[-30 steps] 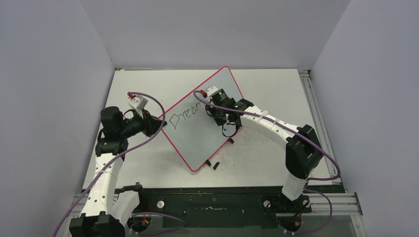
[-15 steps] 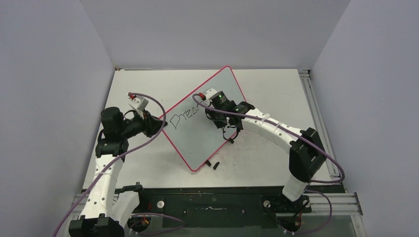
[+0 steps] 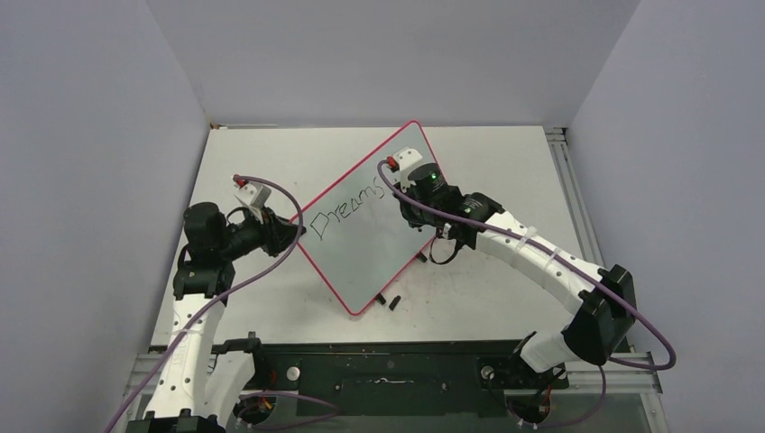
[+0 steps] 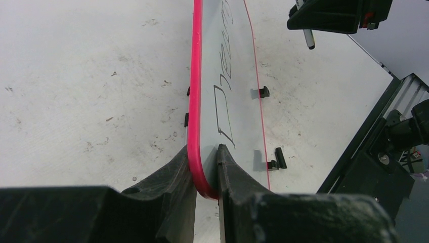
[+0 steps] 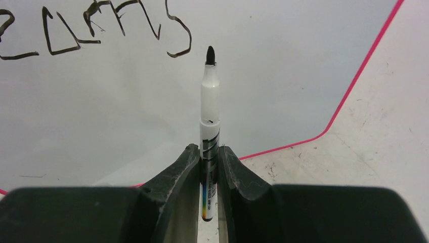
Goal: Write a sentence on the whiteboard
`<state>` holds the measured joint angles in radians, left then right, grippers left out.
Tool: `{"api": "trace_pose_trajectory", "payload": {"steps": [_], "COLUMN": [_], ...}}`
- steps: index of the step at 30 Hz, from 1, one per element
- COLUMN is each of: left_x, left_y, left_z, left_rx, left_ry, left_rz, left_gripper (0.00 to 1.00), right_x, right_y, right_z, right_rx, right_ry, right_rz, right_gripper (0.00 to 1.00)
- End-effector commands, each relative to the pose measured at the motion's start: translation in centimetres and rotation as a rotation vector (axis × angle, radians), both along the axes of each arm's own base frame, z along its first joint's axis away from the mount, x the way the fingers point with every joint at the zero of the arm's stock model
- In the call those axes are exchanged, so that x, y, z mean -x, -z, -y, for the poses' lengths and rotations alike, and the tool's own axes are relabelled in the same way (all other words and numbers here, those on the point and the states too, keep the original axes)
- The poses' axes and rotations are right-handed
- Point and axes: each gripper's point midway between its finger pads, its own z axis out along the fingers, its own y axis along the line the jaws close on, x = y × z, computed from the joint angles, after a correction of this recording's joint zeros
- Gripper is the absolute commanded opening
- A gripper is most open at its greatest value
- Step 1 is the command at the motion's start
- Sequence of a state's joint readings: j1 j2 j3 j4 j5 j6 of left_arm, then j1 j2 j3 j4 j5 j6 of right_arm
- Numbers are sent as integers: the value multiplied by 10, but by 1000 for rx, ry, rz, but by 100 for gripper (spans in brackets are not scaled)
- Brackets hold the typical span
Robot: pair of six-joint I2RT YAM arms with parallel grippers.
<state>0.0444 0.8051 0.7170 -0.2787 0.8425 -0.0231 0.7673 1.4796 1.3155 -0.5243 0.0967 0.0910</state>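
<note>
The whiteboard [image 3: 379,248] lies slanted on the table, with a pink-red rim. My left gripper [image 3: 293,232] is shut on its left corner; the left wrist view shows the rim [image 4: 195,101] pinched between the fingers of the left gripper [image 4: 203,152]. The sentence [image 3: 347,206] reads "Dreams" in one slanted row. My right gripper [image 5: 208,152] is shut on a white marker [image 5: 210,106] with a black tip, which stands just right of the last letter "s" [image 5: 177,30]. Whether the tip touches the board I cannot tell.
Small black feet [image 3: 389,299] lie by the board's near corner, and another [image 3: 421,257] by its right edge. An aluminium rail [image 3: 564,171] runs along the table's right side. Grey walls close in the left, back and right.
The right arm has carried the marker up and to the right along the board, and an "s" now ends "Dream". The left gripper has kept its hold on the corner.
</note>
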Motion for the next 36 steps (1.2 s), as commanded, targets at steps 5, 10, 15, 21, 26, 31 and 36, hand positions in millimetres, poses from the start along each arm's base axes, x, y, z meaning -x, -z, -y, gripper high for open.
{"api": "trace_pose_trajectory", "payload": {"steps": [5, 10, 15, 21, 26, 31, 36], "left_x": [17, 23, 24, 27, 28, 27, 28], "left_y": [4, 5, 14, 18, 17, 18, 17], "left_z": [3, 5, 6, 7, 5, 3, 3], "left_rx": [10, 49, 73, 79, 76, 68, 66], "left_ry": [1, -13, -26, -38, -57, -79, -79], "left_rz": [-64, -110, -158, -160, -147, -139, -126], "left_gripper": [0, 0, 0, 10, 24, 39, 43], "right_x": [0, 3, 6, 8, 9, 10, 10], "right_y": [-23, -26, -25, -27, -28, -28, -26], "right_z": [19, 24, 28, 32, 33, 33, 34], "right_rx": [-69, -77, -80, -82, -84, -84, -83], "right_ry": [61, 65, 69, 77, 77, 77, 79], "right_rz": [82, 94, 98, 105, 106, 106, 102], "right_gripper": [5, 5, 5, 5, 5, 5, 5]}}
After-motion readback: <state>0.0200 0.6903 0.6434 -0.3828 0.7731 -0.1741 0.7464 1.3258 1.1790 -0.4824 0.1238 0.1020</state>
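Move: At the whiteboard's left corner, the left hand already holds the red rim; the board's middle lies about 15 cm to its right, 6 cm ahead and 7 cm lower, with the loose marker cap some 19 cm right and 10 cm back, 16 cm below. From the right hand, still holding the marker clear of the board, the board's middle is about 6 cm left, level fore and aft and 15 cm below; the "s" of "Dreams" is 5 cm ahead, 5 cm left and 13 cm down. Drawing the board's left corner back about 2 cm while tipping some 10 degrees downward, the left hand then sinks about 2 cm more and opens its fingers, letting go of the rim. The right hand keeps its grip on the marker and eases about 3 cm right and slightly back, away from the "s" and off the writing. ##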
